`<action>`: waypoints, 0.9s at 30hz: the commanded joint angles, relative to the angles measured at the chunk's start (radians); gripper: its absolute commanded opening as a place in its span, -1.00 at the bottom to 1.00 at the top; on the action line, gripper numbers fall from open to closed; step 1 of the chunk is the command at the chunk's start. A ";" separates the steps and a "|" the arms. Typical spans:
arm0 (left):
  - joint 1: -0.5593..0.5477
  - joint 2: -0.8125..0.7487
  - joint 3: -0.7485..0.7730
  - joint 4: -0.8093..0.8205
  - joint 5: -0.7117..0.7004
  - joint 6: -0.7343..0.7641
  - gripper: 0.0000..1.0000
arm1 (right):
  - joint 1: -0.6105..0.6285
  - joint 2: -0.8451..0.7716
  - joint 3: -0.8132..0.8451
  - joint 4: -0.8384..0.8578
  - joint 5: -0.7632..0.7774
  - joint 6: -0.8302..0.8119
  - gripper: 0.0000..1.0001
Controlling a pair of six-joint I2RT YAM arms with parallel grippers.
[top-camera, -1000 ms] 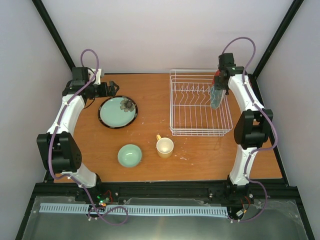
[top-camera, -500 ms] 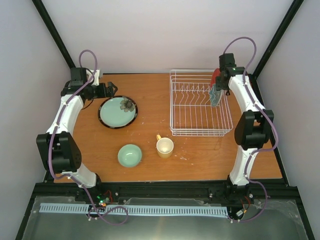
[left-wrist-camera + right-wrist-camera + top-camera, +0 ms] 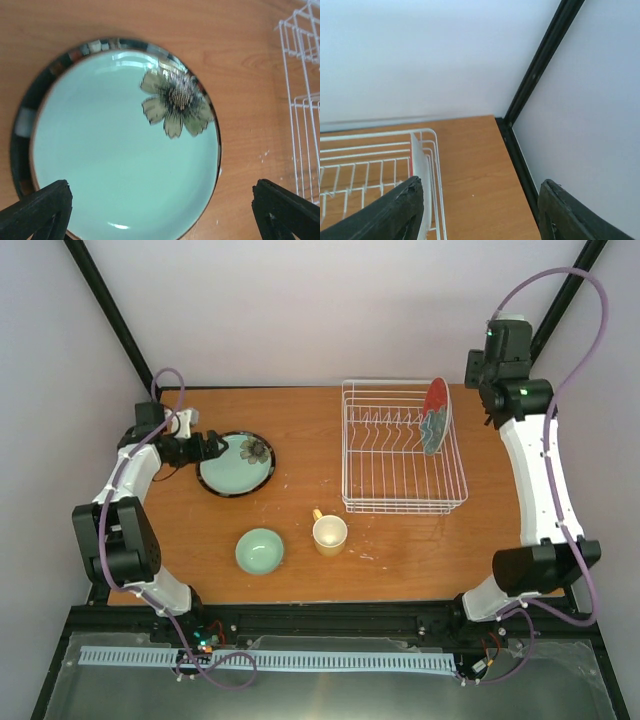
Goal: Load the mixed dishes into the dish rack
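The red plate with a teal flower [image 3: 434,416] stands on edge in the right end slot of the white wire dish rack [image 3: 400,502]. My right gripper [image 3: 488,390] is raised above and to the right of it, open and empty; in the right wrist view [image 3: 482,212] the plate's pale back [image 3: 421,175] sits by the left finger. The mint-green dark-rimmed plate [image 3: 237,463] lies flat on the table. My left gripper [image 3: 212,447] hovers open at its left edge, fingers wide over the plate [image 3: 120,145]. The mint bowl [image 3: 260,550] and cream-yellow mug [image 3: 329,534] stand near the front.
The rack's corner [image 3: 302,100] shows at the right of the left wrist view. A black frame post [image 3: 540,65] and white walls close the back right corner. Bare orange tabletop [image 3: 300,420] lies between plate and rack.
My right gripper opened and let go of the red plate, which now stands in the rack, then lifted up and back to the right. The left gripper shifted toward the mint plate.
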 commanded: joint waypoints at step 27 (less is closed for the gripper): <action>-0.004 0.131 -0.039 0.027 -0.225 0.046 0.39 | 0.223 -0.038 -0.073 -0.005 -0.051 -0.002 0.22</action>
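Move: The teal plate lies under my left hand, about 15 cm down, its middle some 3 cm ahead and 4 cm to the right. From that hand the green bowl is 25 cm back and 14 right, the mug 19 back and 33 right. From my right hand the teal plate is roughly 67 cm left, level ahead, 38 below; the red plate in the rack is about 6 cm ahead, 4 left and 26 below. I sink my empty left hand about 7 cm towards the teal plate's left rim, easing a little to my left, tipping it further down and narrowing the wide-open fingers to roughly two thirds. Meanwhile my right hand, fingers still part open, rises briefly, then swings some 10 cm left over the rack, dips a few centimetres and turns about 15 degrees counter-clockwise. ##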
